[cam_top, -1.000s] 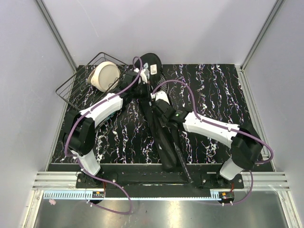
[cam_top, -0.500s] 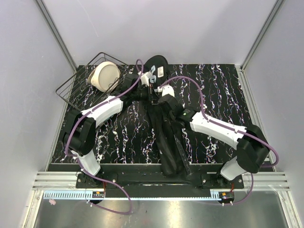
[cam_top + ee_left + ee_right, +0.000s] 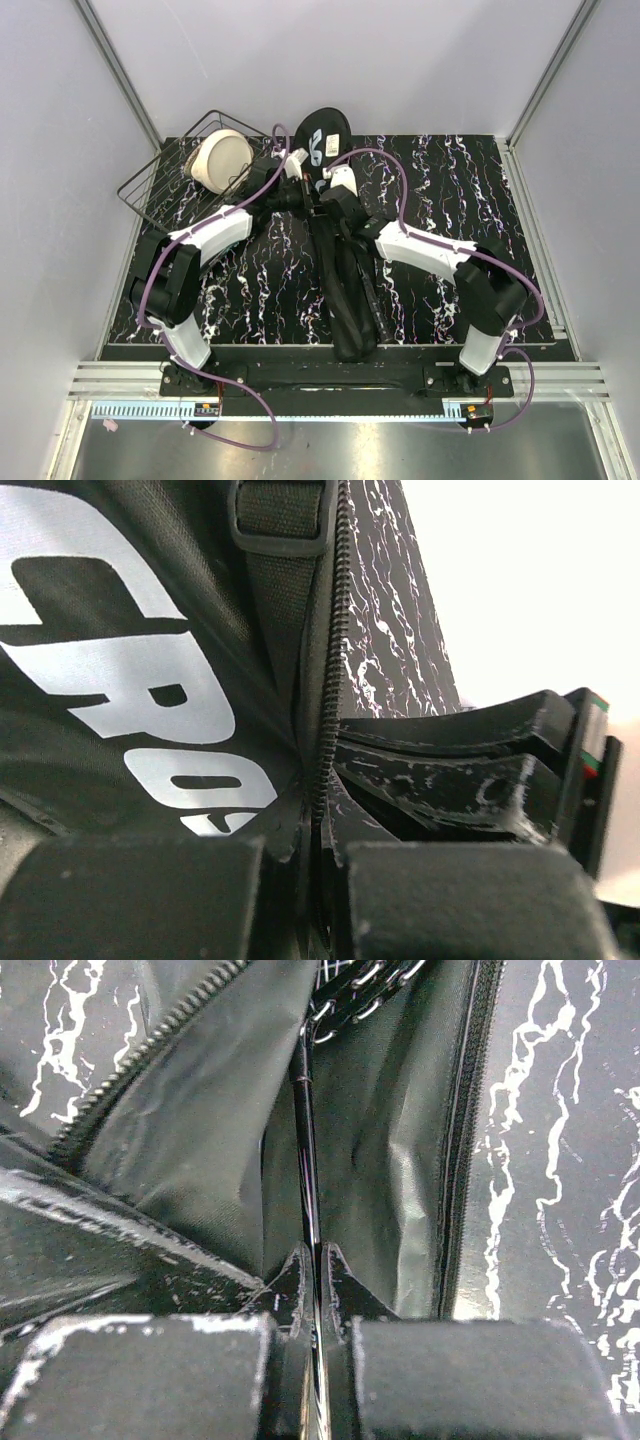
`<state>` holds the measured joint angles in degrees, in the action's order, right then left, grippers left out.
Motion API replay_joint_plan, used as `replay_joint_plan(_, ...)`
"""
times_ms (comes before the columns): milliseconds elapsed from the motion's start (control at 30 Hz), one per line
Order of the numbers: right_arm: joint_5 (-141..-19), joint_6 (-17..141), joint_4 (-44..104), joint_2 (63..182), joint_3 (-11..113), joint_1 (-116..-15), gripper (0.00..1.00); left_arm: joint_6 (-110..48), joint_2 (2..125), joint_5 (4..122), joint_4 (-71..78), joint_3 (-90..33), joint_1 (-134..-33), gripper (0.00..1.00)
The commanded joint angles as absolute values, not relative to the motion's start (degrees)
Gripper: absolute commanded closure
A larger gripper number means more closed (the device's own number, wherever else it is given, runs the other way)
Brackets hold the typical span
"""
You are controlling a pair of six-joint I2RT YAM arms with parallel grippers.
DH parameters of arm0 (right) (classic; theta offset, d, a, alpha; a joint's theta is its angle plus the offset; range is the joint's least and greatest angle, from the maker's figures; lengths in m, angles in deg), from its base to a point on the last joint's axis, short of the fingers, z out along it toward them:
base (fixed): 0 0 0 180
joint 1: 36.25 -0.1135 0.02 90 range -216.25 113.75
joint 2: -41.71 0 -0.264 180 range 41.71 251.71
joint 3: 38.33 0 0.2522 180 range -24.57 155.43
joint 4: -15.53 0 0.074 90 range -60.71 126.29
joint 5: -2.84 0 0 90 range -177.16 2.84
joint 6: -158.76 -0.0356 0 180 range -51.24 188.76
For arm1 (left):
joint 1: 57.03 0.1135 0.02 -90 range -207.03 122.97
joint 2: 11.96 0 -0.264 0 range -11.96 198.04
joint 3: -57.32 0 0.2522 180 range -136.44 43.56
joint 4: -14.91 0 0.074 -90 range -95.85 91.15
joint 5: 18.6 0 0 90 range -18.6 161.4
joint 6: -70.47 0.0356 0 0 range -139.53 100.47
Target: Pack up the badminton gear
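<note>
The long black racket bag (image 3: 345, 300) lies down the middle of the table, and its white lettering (image 3: 150, 700) fills the left wrist view. My left gripper (image 3: 303, 197) (image 3: 320, 825) is shut on the bag's zipper edge (image 3: 327, 660), holding the flap up. My right gripper (image 3: 330, 203) (image 3: 313, 1275) is shut on the thin black shaft of a racket (image 3: 304, 1140). The racket's strung head (image 3: 350, 985) is inside the open bag, and its handle end (image 3: 373, 312) lies along the bag's near part. No shuttlecocks or shuttle tube show.
A black wire basket (image 3: 160, 180) stands at the back left with a cream round object (image 3: 222, 160) in it. The black marbled table (image 3: 460, 190) stretches to the right, with grey walls close around it. The two arms meet over the bag's far half.
My right gripper has moved toward the far end, sliding the racket deeper into the bag. The handle no longer sticks out over the near edge. The left gripper keeps its hold.
</note>
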<state>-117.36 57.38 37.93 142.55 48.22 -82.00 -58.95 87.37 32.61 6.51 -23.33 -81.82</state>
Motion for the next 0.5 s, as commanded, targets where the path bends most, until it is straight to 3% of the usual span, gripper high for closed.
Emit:
replay_joint_plan(0,-121.71,51.19,19.89,144.02,50.41,-81.16,1.0,-62.68,84.72,19.28,11.07,-22.27,-83.84,1.0)
replay_joint_plan(133,-117.67,47.06,21.54,144.89,50.66,-81.16,0.97,-65.14,85.33,17.79,15.37,-19.9,-82.52,1.0)
replay_joint_plan(300,-98.45,40.29,36.65,142.97,53.03,-80.72,0.53,-67.43,86.3,16.29,18.11,-19.54,-81.11,1.0)
replay_joint_plan(467,-83.39,39.57,40.62,133.86,44.53,-80.28,0.33,-65.85,86.48,16.73,15.04,-20.33,-80.23,1.0)
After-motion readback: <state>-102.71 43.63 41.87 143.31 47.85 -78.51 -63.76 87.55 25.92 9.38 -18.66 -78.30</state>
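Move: The right hand holds the racket shaft over the open racket bag; the bag's wide end lies about 12 cm ahead, 4 cm to its left and some 5 cm lower, and the racket's handle end trails roughly 28 cm back and 8 cm to its right, about 9 cm below. From the left hand, which grips the zipped edge, that wide end is about 13 cm ahead, 1 cm to the right and 6 cm lower; the white bowl sits some 22 cm left and 10 cm ahead, about 6 cm lower. The right hand opens and lets go of the racket shaft inside the bag, sinking about 3 cm towards the bag's inside while easing left and then back by 1 to 2 cm, its fingers tipping further down and its left side rolling up, some 20 degrees in all. The left hand keeps its pinch on the zipped edge and takes it about 2 cm left and 1.5 cm down, going slightly forward and then back, with a small downward tilt. ##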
